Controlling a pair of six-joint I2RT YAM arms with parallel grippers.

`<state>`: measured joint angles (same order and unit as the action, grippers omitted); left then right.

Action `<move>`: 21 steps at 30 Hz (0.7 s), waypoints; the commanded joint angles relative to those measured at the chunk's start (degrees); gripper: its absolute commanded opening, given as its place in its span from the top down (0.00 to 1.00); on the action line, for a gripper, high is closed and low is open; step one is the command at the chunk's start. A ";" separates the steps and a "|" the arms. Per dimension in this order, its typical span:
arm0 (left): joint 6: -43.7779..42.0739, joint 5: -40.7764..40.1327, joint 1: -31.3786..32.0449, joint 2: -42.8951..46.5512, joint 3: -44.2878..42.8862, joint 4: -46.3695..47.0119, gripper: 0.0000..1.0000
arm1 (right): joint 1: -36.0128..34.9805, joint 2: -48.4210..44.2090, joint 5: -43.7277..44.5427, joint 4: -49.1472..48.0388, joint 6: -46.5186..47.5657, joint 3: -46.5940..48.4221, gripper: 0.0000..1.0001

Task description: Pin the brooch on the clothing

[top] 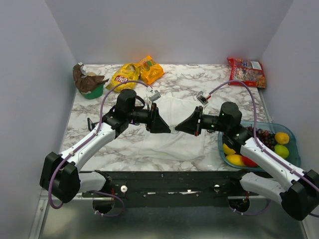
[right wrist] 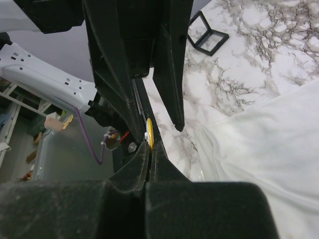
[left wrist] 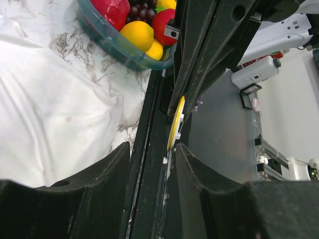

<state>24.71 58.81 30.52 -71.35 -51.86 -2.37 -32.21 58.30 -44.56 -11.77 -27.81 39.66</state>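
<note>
The brooch (right wrist: 150,139) is a small yellow disc seen edge-on, pinched between the tips of my right gripper (right wrist: 150,152). In the left wrist view the brooch (left wrist: 175,122) hangs at the tip of the right gripper's fingers (left wrist: 209,45). My left gripper (left wrist: 153,147) is open, its jaws spread on either side just short of the disc. In the top view the left gripper (top: 167,128) and the right gripper (top: 178,128) meet tip to tip high above the white clothing (top: 172,144), which lies flat on the marble table. The clothing also shows in the left wrist view (left wrist: 50,114).
A blue bowl (top: 294,149) of fruit stands at the right. Yellow (top: 124,74) and orange (top: 150,68) snack bags and a red bag (top: 246,70) lie at the back. A green cup with brown wrapping (top: 89,83) is back left. A black square frame (right wrist: 207,37) lies beside the clothing.
</note>
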 commanded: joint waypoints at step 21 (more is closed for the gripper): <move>3.85 5.18 0.41 0.86 0.97 7.47 0.80 | -0.31 1.29 -2.73 -3.96 -1.54 -0.99 0.99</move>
<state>27.68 61.63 30.61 -71.35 -51.62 2.72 -32.21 58.92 -45.78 -13.74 -28.97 39.62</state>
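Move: The brooch, edge-on in my right fingertips, lies about 2 cm to the right of my left hand, some 1 cm back and 2 cm up. My right fingertips that hold it are about 4 cm to the right, 1 cm back and 2 cm up. The clothing's middle is spread some 12 cm ahead, 3 cm to the right and 22 cm below. From my right hand the brooch sits roughly 2 cm to the left, level in height and reach. I lift my left hand about 1.5 cm, its fingers still pointing right, until their half-open tips straddle the near side of the brooch. Partway up I begin closing them, to about a quarter open, without clamping yet. My right hand stays nearly in place and keeps its shut pinch on the brooch. ##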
